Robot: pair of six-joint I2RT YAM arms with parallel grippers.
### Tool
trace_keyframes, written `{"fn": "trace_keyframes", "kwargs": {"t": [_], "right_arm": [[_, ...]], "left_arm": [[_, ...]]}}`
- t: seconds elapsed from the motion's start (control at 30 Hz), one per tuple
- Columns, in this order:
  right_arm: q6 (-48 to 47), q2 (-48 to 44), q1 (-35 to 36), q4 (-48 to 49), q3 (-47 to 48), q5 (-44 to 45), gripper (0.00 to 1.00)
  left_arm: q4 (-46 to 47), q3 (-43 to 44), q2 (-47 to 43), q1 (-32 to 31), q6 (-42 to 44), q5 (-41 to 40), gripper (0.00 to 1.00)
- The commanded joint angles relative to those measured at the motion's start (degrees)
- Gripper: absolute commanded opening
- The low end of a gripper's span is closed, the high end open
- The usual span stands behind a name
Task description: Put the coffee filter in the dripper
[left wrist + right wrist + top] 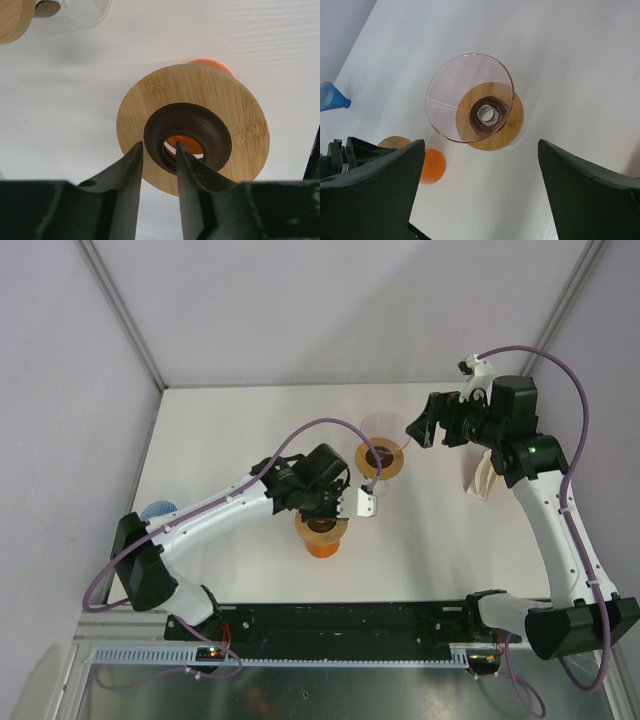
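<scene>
A pink glass dripper on a wooden base stands upright at mid table; it also shows in the right wrist view. My right gripper hangs just right of it, open wide and empty. The beige coffee filter lies on the table at the right, partly hidden by my right arm. My left gripper is partly open at the dark ring of an orange dripper's wooden disc, one finger outside the ring and one in its hole. That orange dripper sits under my left wrist.
A blue dripper sits at the table's left edge, also in the right wrist view. The orange dripper shows beside my right gripper's left finger. Grey walls close in the back and sides of the table.
</scene>
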Motion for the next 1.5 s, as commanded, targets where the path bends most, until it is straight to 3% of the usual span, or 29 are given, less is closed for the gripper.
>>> {"fn": "trace_keyframes", "kwargs": {"t": [0.0, 0.27, 0.4, 0.63, 0.97, 1.13, 1.27, 1.47], "right_arm": [[-0.7, -0.9, -0.1, 0.2, -0.1, -0.1, 0.99], [-0.6, -0.8, 0.0, 0.2, -0.1, -0.4, 0.99], [-0.6, -1.0, 0.0, 0.2, -0.1, -0.4, 0.99], [-0.6, -1.6, 0.2, 0.6, -0.3, -1.7, 0.99], [1.0, -1.7, 0.4, 2.2, -0.5, -1.3, 0.99], [1.6, -1.9, 0.2, 2.7, -0.5, -1.3, 0.99], [1.5, -1.7, 0.3, 2.6, -0.5, -1.5, 0.99], [1.5, -1.1, 0.3, 2.7, -0.5, -1.6, 0.99]], "left_arm": [[1.7, 0.2, -2.2, -0.5, 0.3, -1.5, 0.42], [1.8, 2.4, -7.5, 0.3, 1.4, -5.9, 0.55], [1.7, 2.7, -11.2, 4.0, 0.9, -4.5, 0.62], [1.8, 0.9, -15.6, 23.5, -4.5, 5.2, 0.67], [9.0, -16.5, -24.4, 54.8, -5.3, 3.7, 0.67], [13.9, -21.0, -25.4, 72.9, -5.3, 8.6, 0.67], [14.8, -21.7, -23.8, 80.9, -5.0, 12.1, 0.68], [18.5, -24.0, -20.1, 87.0, -3.6, 11.0, 0.68]]}}
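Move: The coffee filter lies far to the left hand's left, about 42 cm, some 9 cm ahead and 13 cm below it. The wooden ring on the orange glass is right under the left hand, level with it, 1 cm to its right and 4 cm down. The dripper stands about 23 cm ahead, 15 cm to the right, at nearly the same height. From the right hand the filter is some 67 cm to the left, 4 cm back and 30 cm down. Leftward in one long sweep of about 40 cm, after first rising some 8 cm clear of the wooden ring: the left hand arcs a little forward, sinks back to its starting height and slows just over the coffee filter. On the way the wrist turns about 80 degrees counter-clockwise and the already parted fingers open to about two thirds, without touching the filter. ##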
